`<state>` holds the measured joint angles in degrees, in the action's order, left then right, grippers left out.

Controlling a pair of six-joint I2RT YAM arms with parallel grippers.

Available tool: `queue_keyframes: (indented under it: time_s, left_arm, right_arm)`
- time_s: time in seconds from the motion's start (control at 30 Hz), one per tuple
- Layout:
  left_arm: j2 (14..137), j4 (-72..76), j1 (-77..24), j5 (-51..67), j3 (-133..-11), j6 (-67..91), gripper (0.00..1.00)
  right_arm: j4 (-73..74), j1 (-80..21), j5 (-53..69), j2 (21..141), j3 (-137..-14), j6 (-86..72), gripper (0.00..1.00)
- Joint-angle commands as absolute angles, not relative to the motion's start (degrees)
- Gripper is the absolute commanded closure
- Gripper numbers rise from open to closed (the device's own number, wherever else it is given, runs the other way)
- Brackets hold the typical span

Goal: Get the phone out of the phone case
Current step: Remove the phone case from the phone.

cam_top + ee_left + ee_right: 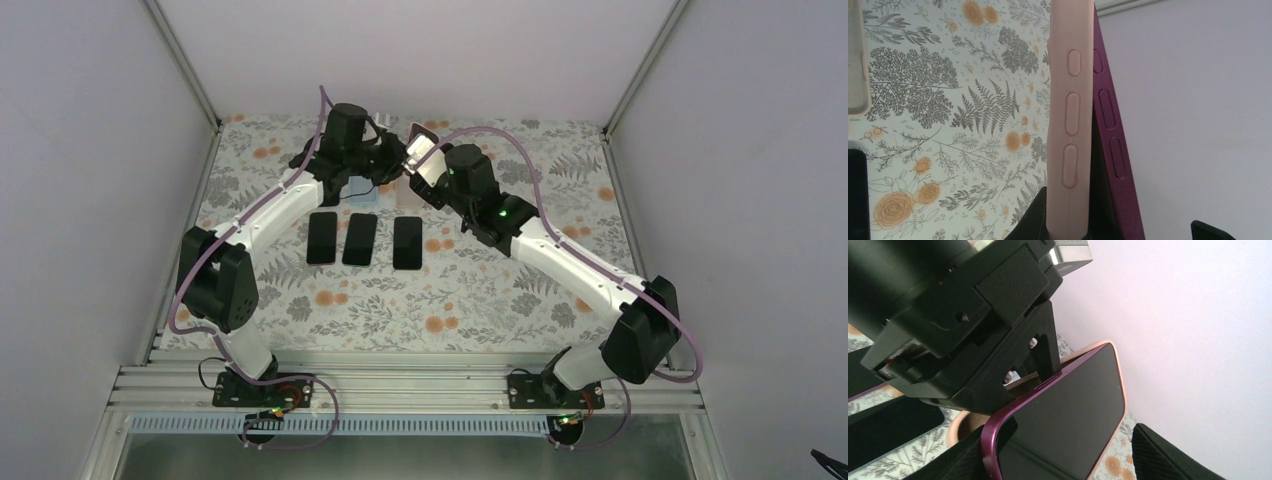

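Note:
A purple phone [1068, 410] with a dark screen sits partly in a pink case [1070, 110]. Both are held up above the back middle of the table [422, 145]. In the left wrist view the phone's purple edge [1110, 130] leans away from the case, with a dark wedge between them. My left gripper [1068, 225] is shut on the case's side wall; it also shows in the top view [393, 155]. My right gripper [1048, 460] straddles the phone's lower end. Its left finger [948, 455] lies against the phone's corner and its right finger [1168, 455] stands apart from the case's edge.
Three dark phones [322, 237] [360, 238] [407, 242] lie side by side on the flowered mat [480, 300]. A pale case [855, 60] lies on the mat under the left arm. White walls close in the back and both sides.

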<state>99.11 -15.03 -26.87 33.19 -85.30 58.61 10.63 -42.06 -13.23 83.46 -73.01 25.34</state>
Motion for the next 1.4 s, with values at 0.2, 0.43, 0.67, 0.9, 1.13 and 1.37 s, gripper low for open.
queue_keyframes:
  time_s: [0.2, 0.43, 0.67, 0.9, 1.13, 1.37]
  left_arm:
    - [97.37, -11.29, -27.31, 35.69, -85.97, 59.02, 0.97]
    - [97.3, -12.04, -27.25, 34.53, -85.77, 58.45, 0.98]
    - [97.22, -12.26, -27.26, 33.92, -85.22, 57.84, 0.98]
    - [97.01, -12.82, -27.07, 32.9, -84.59, 57.22, 0.98]
    - [97.1, -12.88, -26.81, 32.4, -84.14, 56.53, 0.98]
    - [97.66, -13.61, -26.85, 30.89, -84.59, 55.14, 0.98]
  right_arm:
    - [6.32, -41.48, -22.57, 84.98, -71.13, 29.44, 0.61]
    - [6.09, -41.35, -23.38, 82.88, -71.45, 30.62, 0.76]
    - [5.55, -40.25, -24.6, 82.03, -71.4, 31.34, 0.9]
    - [8.54, -38.69, -22.4, 81.17, -73.38, 28.57, 0.96]
    - [10.97, -37.64, -18.12, 79.0, -74.19, 25.95, 0.96]
    - [15.11, -35.95, -10.66, 75.21, -75.85, 21.68, 0.96]
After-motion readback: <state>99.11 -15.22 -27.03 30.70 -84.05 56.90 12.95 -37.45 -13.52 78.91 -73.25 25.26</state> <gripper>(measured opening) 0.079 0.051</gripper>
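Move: The phone's middle lies about 5 cm ahead of the right gripper, neither left nor right, and 2 cm below; its left edge is already tipped out of the pink case. That case's middle sits some 5 cm ahead, 1 cm left and 4 cm below. Far beneath the right gripper (28 cm), a cream case is 2 cm ahead, 4 cm left. From the left gripper the phone is 1 cm ahead, 3 cm right, 1 cm higher. Close the right gripper from well open until it pinches the phone between its front and back faces, staying nearly in place meanwhile. Then draw it right about 4 cm and up some 3 cm, away from the pink case. Keep the left gripper shut on the case's left edge, letting it sink about a centimetre against the pull. ##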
